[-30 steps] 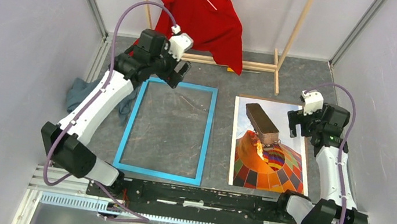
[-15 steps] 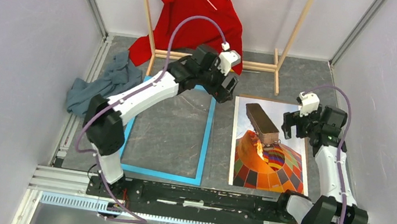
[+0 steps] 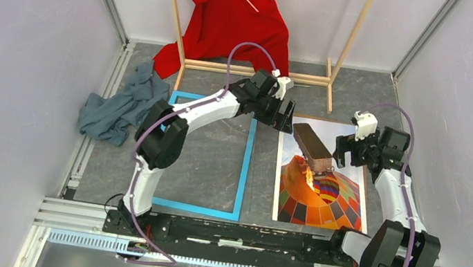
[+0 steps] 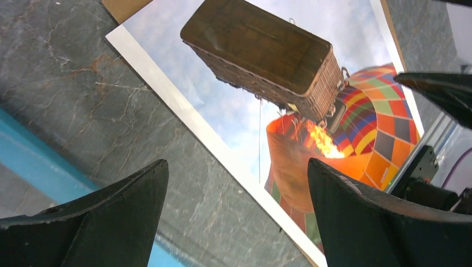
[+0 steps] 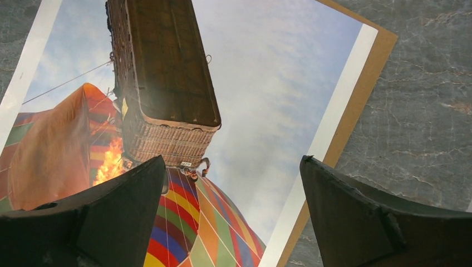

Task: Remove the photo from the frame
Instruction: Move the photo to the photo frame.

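Note:
The photo [image 3: 326, 195], a colourful balloon print with a dark basket, lies flat on the table to the right of the frame [image 3: 246, 156]. The frame is an empty light blue border with bare table inside it. My left gripper [image 3: 285, 122] hangs open above the photo's far left corner. In the left wrist view, my left gripper [image 4: 236, 167] has the photo [image 4: 245, 111] and a strip of the frame [image 4: 33, 161] below it. My right gripper [image 3: 345, 152] is open over the photo's right side. In the right wrist view, my right gripper [image 5: 234, 161] straddles the right edge of the photo [image 5: 267, 83].
A brown backing board [image 5: 356, 111] lies under the photo, showing along its edges. A red garment [image 3: 237, 8] hangs on a wooden rack [image 3: 344, 44] at the back. A grey-blue cloth [image 3: 115, 106] is bunched by the left wall. Walls close in both sides.
My left arm has swung right, from the frame's far left corner across to the photo's far left corner. The right gripper edged slightly left over the photo.

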`<state>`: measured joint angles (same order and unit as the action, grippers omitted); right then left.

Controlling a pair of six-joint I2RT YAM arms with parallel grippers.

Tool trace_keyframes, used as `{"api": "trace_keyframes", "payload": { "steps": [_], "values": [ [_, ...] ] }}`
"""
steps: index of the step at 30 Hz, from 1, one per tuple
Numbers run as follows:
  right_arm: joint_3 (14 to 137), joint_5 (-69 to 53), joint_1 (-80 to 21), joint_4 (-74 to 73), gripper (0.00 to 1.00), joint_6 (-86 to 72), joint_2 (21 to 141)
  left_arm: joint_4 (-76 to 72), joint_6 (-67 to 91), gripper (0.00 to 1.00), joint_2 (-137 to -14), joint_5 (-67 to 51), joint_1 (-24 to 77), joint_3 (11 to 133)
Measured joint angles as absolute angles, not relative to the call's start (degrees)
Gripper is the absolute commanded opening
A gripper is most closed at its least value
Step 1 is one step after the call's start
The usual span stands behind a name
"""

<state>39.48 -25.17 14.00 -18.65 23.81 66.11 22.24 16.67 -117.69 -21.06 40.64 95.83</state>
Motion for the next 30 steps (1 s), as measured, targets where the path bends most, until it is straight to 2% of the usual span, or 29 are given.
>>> {"api": "trace_keyframes", "payload": {
  "steps": [8,20,30],
  "values": [
    [39.48,-25.17,14.44,-18.65,0.98,23.86,66.83,20.88,23.79,1.00,-126.87,-21.02,40.62,99.50],
    [39.48,-24.16,14.63,-18.46,0.98,23.92,67.48,17.63,32.93,1.00,-131.44,-24.73,40.21,101.03],
    [39.48,-23.16,20.27,-18.98,0.98,21.91,78.13,11.90,37.52,0.97,-131.66,-29.63,40.21,98.37]
  ]
}}
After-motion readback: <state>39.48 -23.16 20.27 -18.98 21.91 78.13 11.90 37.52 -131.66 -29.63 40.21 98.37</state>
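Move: The photo lies on its brown board about 8 cm below my left hand, its middle roughly 18 cm to the right and 14 cm back; its left edge is only some 4 cm to the right. The blue photo frame's middle is about 20 cm left and 13 cm back, and the rack's base bar some 18 cm ahead and 6 cm left. From my right hand, the photo's middle is about 10 cm back and 4 cm left. My left hand drops about 7 cm to table height beside the photo's left edge, then slides roughly 3 cm right, its open fingers coming around that edge while the wrist turns some 20 degrees. My right hand, almost still at first, then sinks about 6 cm and drifts right and slightly back, open, towards the photo's right edge. ##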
